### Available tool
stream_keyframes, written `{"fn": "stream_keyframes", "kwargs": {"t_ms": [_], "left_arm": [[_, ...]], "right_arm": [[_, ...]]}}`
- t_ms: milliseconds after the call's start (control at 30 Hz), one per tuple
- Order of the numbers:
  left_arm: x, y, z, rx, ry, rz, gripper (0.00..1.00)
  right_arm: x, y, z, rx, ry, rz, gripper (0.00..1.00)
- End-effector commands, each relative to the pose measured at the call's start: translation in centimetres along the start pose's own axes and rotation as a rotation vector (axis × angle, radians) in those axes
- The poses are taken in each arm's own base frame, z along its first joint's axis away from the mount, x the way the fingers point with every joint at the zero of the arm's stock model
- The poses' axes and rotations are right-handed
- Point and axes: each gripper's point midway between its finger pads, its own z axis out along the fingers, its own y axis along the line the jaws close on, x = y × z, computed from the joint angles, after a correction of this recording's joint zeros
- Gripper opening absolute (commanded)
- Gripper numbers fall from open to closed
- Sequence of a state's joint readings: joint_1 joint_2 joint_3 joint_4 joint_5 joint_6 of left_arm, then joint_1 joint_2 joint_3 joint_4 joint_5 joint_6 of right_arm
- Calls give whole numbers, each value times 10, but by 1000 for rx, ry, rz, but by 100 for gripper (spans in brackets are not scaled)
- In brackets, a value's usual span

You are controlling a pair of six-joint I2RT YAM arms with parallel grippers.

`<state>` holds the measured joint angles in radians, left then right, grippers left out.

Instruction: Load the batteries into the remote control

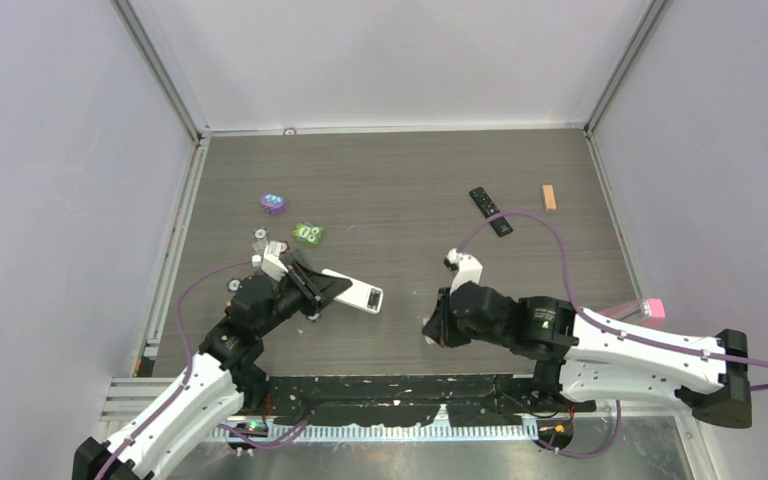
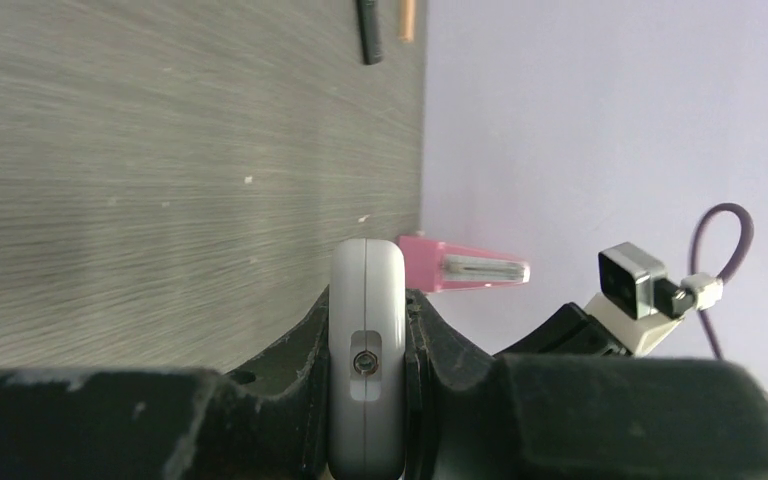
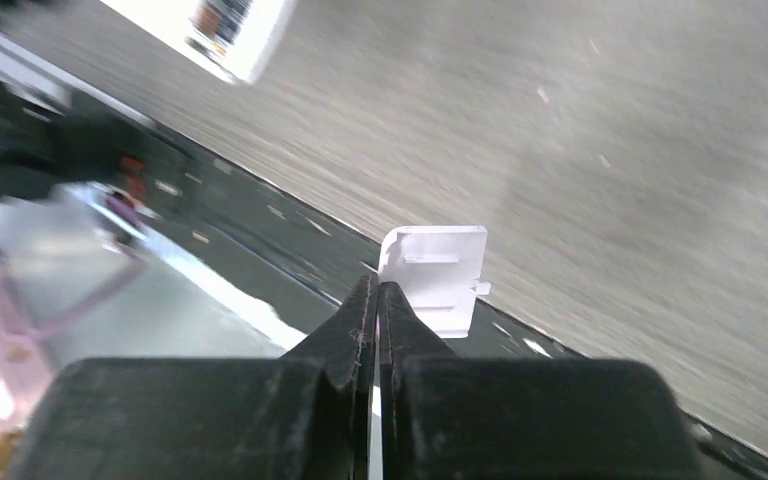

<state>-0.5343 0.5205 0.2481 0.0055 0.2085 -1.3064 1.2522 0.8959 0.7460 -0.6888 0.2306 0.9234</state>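
Note:
My left gripper (image 1: 308, 284) is shut on a white remote control (image 1: 356, 292), pinching its flat faces so it sticks out to the right above the table. In the left wrist view the remote (image 2: 367, 300) stands edge-on between the two fingers (image 2: 290, 345). My right gripper (image 1: 430, 330) is raised near the table's front edge with its jaws pressed together (image 3: 378, 288). A small white battery cover (image 3: 438, 275) shows face-on just past its fingertips; I cannot tell whether they touch it. No loose batteries can be made out. The remote's end (image 3: 230, 30) is blurred.
A second, black remote (image 1: 490, 211) and a small wooden block (image 1: 550, 197) lie at the back right. A purple toy (image 1: 273, 204), a green toy (image 1: 308, 233) and small round pieces (image 1: 257, 237) sit at the left. A pink object (image 1: 646, 308) lies at the right edge.

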Motion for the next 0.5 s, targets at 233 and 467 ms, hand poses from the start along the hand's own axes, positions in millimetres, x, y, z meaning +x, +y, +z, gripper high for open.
{"fn": "stream_keyframes", "kwargs": {"t_ms": [233, 467], "left_arm": [[-22, -96, -15, 354, -37, -196, 0], [-26, -115, -26, 410, -28, -287, 0]], "right_arm": [[-150, 141, -82, -626, -468, 313, 5], [-186, 173, -113, -828, -583, 414, 5]]}}
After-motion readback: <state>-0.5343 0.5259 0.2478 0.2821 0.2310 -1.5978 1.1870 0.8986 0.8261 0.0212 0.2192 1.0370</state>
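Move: The battery bay of the white remote, whose other end the left fingers hold, lies about 11 cm left, 8 cm ahead and 1 cm above the right hand, which holds the cover. From the left hand, that cover is about 17 cm right, 10 cm back and 3 cm lower. On the table, some 16 cm below the left hand, a small wheel lies 7 cm left and 1 cm ahead, and a green toy 9 cm left and 19 cm ahead. Right hand lifts the cover about 19 cm, leftward towards the remote, rolling; left raises the remote some 7 cm. ##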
